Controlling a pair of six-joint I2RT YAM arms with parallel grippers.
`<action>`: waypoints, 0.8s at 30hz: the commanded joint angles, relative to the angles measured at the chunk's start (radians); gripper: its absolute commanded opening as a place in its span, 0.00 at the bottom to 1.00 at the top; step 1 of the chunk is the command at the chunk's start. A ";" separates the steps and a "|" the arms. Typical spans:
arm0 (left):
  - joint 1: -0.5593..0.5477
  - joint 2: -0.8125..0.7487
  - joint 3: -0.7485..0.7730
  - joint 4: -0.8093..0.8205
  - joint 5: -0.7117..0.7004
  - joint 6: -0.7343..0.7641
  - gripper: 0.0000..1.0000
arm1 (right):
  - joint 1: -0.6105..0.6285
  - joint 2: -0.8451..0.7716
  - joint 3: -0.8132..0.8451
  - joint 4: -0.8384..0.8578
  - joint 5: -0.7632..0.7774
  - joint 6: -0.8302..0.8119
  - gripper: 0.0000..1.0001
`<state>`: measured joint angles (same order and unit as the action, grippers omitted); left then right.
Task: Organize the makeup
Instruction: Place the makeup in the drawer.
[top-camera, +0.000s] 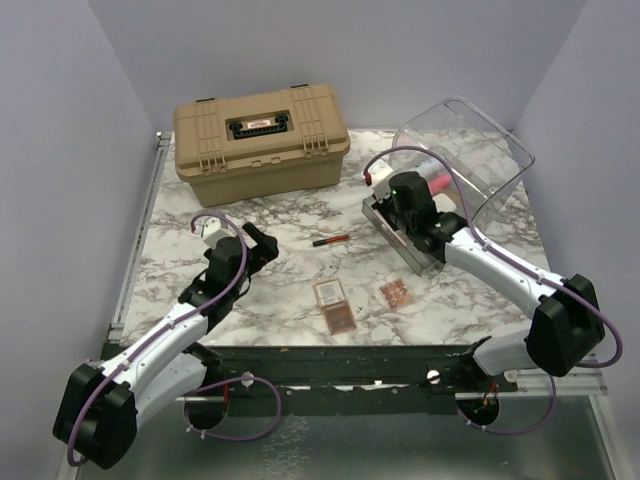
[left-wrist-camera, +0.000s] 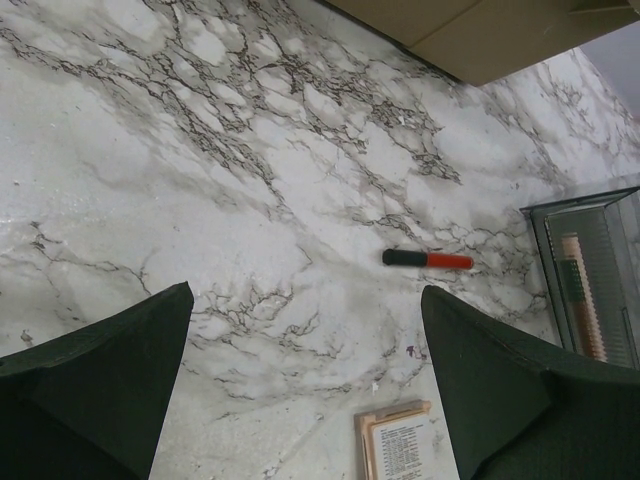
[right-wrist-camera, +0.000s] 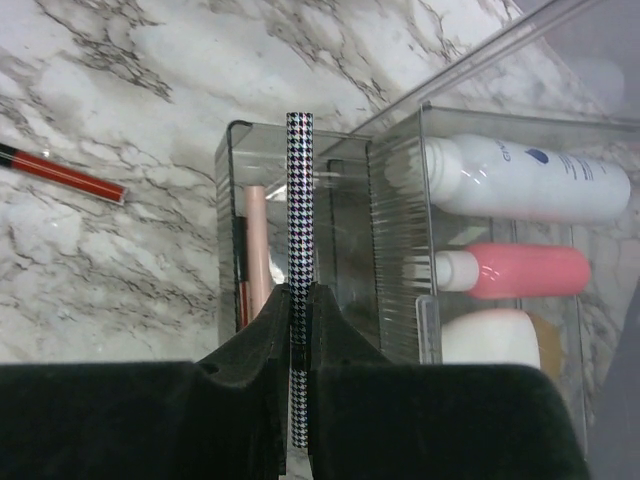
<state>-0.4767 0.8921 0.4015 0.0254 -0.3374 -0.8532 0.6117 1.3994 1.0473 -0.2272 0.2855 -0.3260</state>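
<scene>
My right gripper (right-wrist-camera: 300, 300) is shut on a thin black-and-white checked pencil (right-wrist-camera: 300, 190), held over the clear bin's pulled-out drawer (right-wrist-camera: 228, 200). A pale pink pencil (right-wrist-camera: 255, 240) lies in that drawer. Behind the bin's clear front lie a white tube (right-wrist-camera: 520, 180), a pink tube (right-wrist-camera: 525, 270) and a white oval piece (right-wrist-camera: 490, 335). On the marble lie a red and black pencil (top-camera: 328, 240) and two small square palettes (top-camera: 333, 305) (top-camera: 395, 293). My left gripper (left-wrist-camera: 305, 300) stands open above bare marble, short of the red and black pencil (left-wrist-camera: 427, 260), with one palette (left-wrist-camera: 395, 440) below it.
A large tan hard case (top-camera: 260, 140) stands shut at the back left. The clear plastic bin (top-camera: 480, 160) sits at the back right, with its drawer (top-camera: 400, 240) sticking out toward the table's middle. Grey walls close in the table on three sides.
</scene>
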 joint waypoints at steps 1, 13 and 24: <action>0.008 -0.018 -0.006 0.010 0.020 -0.006 0.98 | -0.021 0.013 -0.032 -0.007 0.048 -0.021 0.01; 0.007 -0.008 0.002 0.010 0.026 -0.006 0.98 | -0.030 0.101 -0.110 0.093 0.118 -0.037 0.03; 0.007 -0.001 0.003 0.011 0.024 -0.007 0.98 | -0.037 0.134 -0.100 0.106 0.107 -0.033 0.12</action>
<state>-0.4767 0.8883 0.4015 0.0277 -0.3286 -0.8558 0.5804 1.5410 0.9428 -0.1555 0.3775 -0.3573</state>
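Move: The checked pencil is still pinched in my right fingers, and the open front drawer of the clear organizer lies about 15 cm below, its middle roughly 1 cm back and 1 cm to the right. The pink bottle is some 9 cm ahead and 10 cm right, the red lip gloss 14 cm left and 3 cm back, and the powder palette 14 cm straight back. From my left hand, that drawer is about 6 cm ahead and 32 cm right. I lower the pencil about 8 cm towards the drawer with my right hand, slipping some 3 cm left on the way so it comes down over the drawer's far-left part, beside the pink tube already inside. My wrist rolls about 10 degrees, left side down, and tips slightly downward. My fingers stay shut on the pencil as I slow to a stop. ##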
